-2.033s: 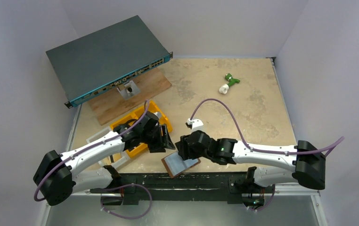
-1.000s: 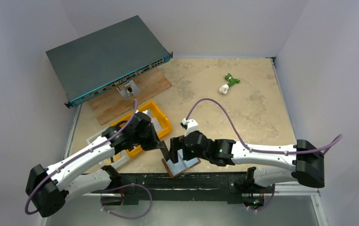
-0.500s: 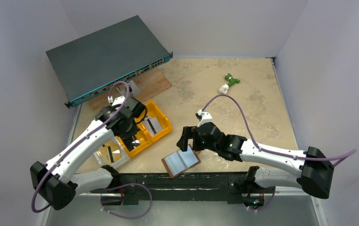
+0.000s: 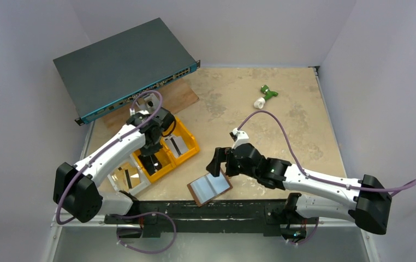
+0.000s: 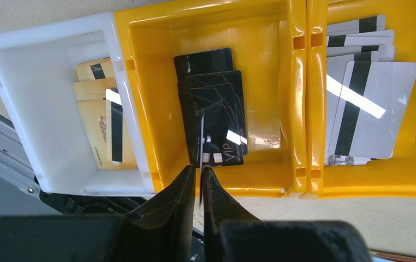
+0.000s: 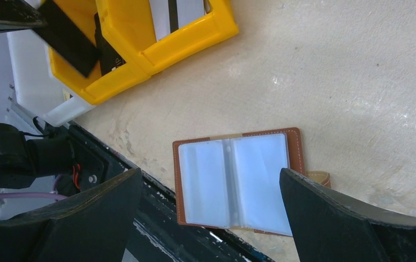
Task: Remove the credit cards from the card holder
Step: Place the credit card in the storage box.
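The brown card holder (image 4: 210,188) lies open near the table's front edge, its pale grey-blue sleeves (image 6: 233,180) facing up. I see no cards in them. My right gripper (image 6: 210,172) is open and empty, hovering just above the holder; in the top view the right gripper (image 4: 215,162) is at its far edge. My left gripper (image 5: 197,168) is shut on a thin card (image 5: 201,142) seen edge-on. It holds the card over the yellow bin's (image 5: 151,82) compartment of black cards (image 5: 212,117). From the right wrist view the held card (image 6: 66,35) looks black.
The yellow bin (image 4: 190,148) also holds silver cards (image 5: 369,103). A white bin (image 4: 117,164) beside it holds gold cards (image 5: 99,117). A network switch (image 4: 124,65) and wooden board (image 4: 167,103) lie at back left, a green-and-white object (image 4: 264,96) at back right.
My left arm has swung from the card holder back to the yellow bin, carrying a card. My right gripper has opened wider above the holder and lifted away, now open.
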Robot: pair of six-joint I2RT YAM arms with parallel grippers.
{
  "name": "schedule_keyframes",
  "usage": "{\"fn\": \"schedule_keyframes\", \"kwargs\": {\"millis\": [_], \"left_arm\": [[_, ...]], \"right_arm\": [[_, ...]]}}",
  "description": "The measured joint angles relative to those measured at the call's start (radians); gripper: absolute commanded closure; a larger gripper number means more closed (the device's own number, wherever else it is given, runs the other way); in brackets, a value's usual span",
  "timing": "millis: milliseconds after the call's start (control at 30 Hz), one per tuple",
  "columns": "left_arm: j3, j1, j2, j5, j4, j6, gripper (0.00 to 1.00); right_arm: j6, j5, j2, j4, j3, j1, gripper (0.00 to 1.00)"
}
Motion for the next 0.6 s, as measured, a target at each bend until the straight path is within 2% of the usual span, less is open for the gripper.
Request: {"fn": "schedule_keyframes", "kwargs": {"millis": [100,433,600], "left_arm": [[-0.006,0.003,0.002,-0.001,0.013,0.010,0.69],[-0.047,0.005,-0.033,0.006,0.053,0.036,0.40],[-0.059,0.005,-0.118,0.032,0.081,0.069,0.31]], "right_arm": [[0.002,0.000,-0.015,0.000,-0.010,0.000,0.01],[0.010,0.000,-0.019,-0.008,-0.029,0.000,0.01],[0.010,0.000,0.010,-0.013,-0.028,0.000,0.01]]}}
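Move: The pile of black cards in the yellow storage box is what the left hand's card is meant for: about 2 cm ahead of that hand, 3 cm to its left and 8 cm below. At the same depth, the silver cards lie some 10 cm ahead and 8 cm right of the hand, and the gold cards in the white bin about 4 cm back and 11 cm left. From the idle right hand the black pile is roughly 4 cm ahead, 26 cm left and 9 cm down. The black card, hanging on edge from the left fingertips above its pile, is let go: the fingers spread from almost shut to about two-thirds open while the left hand sinks barely 1 cm over the compartment. The hand then turns back up, rising about 1.5 cm away from the pile and tilting slightly, still opening. ##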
